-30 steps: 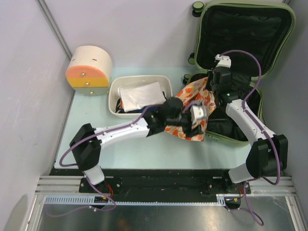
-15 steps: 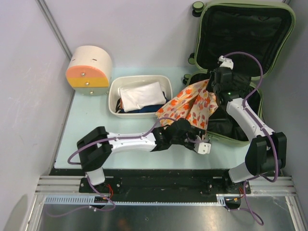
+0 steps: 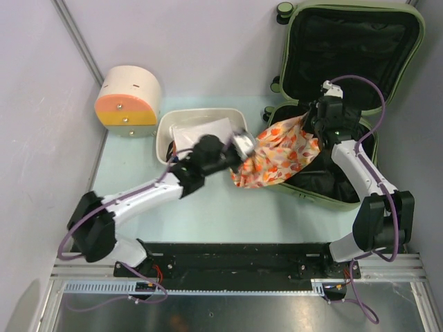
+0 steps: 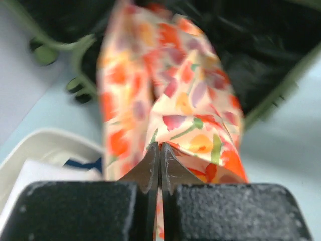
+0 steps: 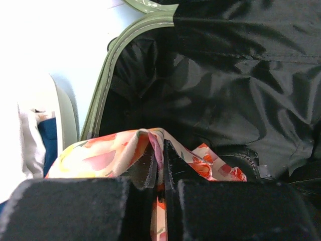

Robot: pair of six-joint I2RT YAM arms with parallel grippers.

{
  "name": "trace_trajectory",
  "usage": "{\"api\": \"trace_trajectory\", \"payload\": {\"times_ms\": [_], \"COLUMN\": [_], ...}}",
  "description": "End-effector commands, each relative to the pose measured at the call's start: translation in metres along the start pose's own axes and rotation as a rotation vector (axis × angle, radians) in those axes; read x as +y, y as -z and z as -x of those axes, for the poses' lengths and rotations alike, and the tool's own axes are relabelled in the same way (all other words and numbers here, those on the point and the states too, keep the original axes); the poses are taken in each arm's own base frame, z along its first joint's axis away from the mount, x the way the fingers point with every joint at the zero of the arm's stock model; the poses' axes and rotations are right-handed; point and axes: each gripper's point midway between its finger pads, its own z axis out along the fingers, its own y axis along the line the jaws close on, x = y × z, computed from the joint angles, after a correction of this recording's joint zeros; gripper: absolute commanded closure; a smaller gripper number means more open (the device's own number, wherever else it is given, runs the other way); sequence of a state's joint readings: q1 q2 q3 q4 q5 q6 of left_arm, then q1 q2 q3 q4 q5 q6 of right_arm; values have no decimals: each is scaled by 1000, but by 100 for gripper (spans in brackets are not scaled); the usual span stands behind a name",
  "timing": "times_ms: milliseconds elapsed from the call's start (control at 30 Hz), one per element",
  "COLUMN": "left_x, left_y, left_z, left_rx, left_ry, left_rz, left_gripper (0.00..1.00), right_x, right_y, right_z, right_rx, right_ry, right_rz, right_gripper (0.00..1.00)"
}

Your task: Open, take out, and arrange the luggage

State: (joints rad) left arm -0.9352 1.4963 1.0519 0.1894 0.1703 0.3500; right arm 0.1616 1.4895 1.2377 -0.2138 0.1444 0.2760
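The luggage (image 3: 353, 48) lies open at the back right, its olive lid upright and its black lining (image 5: 225, 75) showing. A floral orange cloth (image 3: 277, 155) hangs stretched over the luggage's left rim (image 4: 281, 90). My left gripper (image 3: 243, 149) is shut on the cloth's left end, the fabric (image 4: 185, 90) bunched at its tips (image 4: 160, 145). My right gripper (image 3: 315, 124) is over the luggage base, shut on the cloth's right end, with a fold of the fabric (image 5: 95, 155) pinched between its fingers (image 5: 161, 143).
A white tub (image 3: 166, 138) holding white and dark blue folded items stands left of the luggage, right behind my left gripper. A round cream drawer box with an orange front (image 3: 128, 97) stands at the back left. Grey walls close in both sides.
My left gripper has swung left toward the tub and shut on the cloth's left end. The cloth now spans both grippers. The right gripper barely shifted.
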Motion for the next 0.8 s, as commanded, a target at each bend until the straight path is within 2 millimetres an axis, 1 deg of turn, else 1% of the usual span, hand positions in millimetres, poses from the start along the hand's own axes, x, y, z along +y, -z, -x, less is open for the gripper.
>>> {"api": "trace_trajectory", "payload": {"times_ms": [0,33,67,100,133,167,200,233,267,300,333,367,400,433,467,500,533,600,633,700,733,767], "left_x": [37,53,44,45,55,52,56,71,78,83,98,103,102,111,110,108,106,98,89,85,83,84], "left_y": [34,40,40,38,33,33,33,34,38,42,49,61,67,74,86,91,93,92,84,71,57,48], "left_z": [-7,-33,-42,-53,-83,-95,-105,-118,-120,-116,-110,-103,-95,-87,-82,-73,-62,-47,-33,-24,-19,-20], "left_rx": [-56,-19,-5,16,72,110,130,144,144,129,104,113,106,96,110,92,68,47,37,33,38,48], "left_ry": [459,529,655,723,818,920,963,1003,1009,985,939,834,776,716,646,617,553,468,428,376,359,352], "left_rz": [54,93,23,-4,9,-8,-7,17,27,18,39,43,7,15,10,-21,-53,-96,-124,-140,-146,-139], "left_gripper": [100,100,100,100,100,100,100,89,79,71,60,54,47,33,18,7,1,0,0,0,0,0], "right_x": [1,5,8,11,19,22,25,29,31,31,34,35,35,41,43,44,47,50,54,58,60,62], "right_y": [7,8,9,9,12,13,14,18,19,21,25,27,29,34,38,40,43,49,52,59,61,64], "right_z": [20,19,17,15,12,11,10,10,11,11,12,13,12,12,13,13,13,15,15,19,19,20], "right_rx": [-43,-36,-28,-17,1,9,15,17,15,15,16,14,15,20,15,17,16,8,5,-12,-18,-24], "right_ry": [-5,-6,-4,-2,0,5,13,19,33,54,65,77,99,113,125,136,157,180,201,222,245,254], "right_rz": [42,64,84,109,160,177,198,224,238,248,273,288,302,343,363,373,398,420,444,475,493,507], "right_gripper": [100,100,100,100,100,100,100,100,100,100,100,100,100,100,100,100,100,100,100,100,100,100]}}
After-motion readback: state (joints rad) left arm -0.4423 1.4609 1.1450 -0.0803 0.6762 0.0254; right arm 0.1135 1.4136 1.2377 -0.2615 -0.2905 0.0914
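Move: The left hand, shut on the near-left end of the floral cloth, has the middle of the white bin about 14 cm ahead and 17 cm to its left, some 18 cm below. The cloth's middle hangs 5 cm ahead, 10 cm right and 8 cm below; the open luggage is centred 9 cm ahead, 26 cm right. From the right hand, pinching the cloth's far end, the bin lies 40 cm left and 4 cm back, the luggage 5 cm right and 9 cm back. The left hand swings its end of the cloth left and forward towards the bin, about 14 cm left and 8 cm forward, lifting slightly first and then dipping to some 10 cm below its start as it rolls nearly 50 degrees; low over the bin's right half its fingers spread wide and let go, and it climbs back empty about 12 cm, easing a little right and back. The right hand keeps its pinch on the far end and eases some 4 cm left, 3 cm back and 2 cm up towards the bin, turning about 25 degrees counter-clockwise. ##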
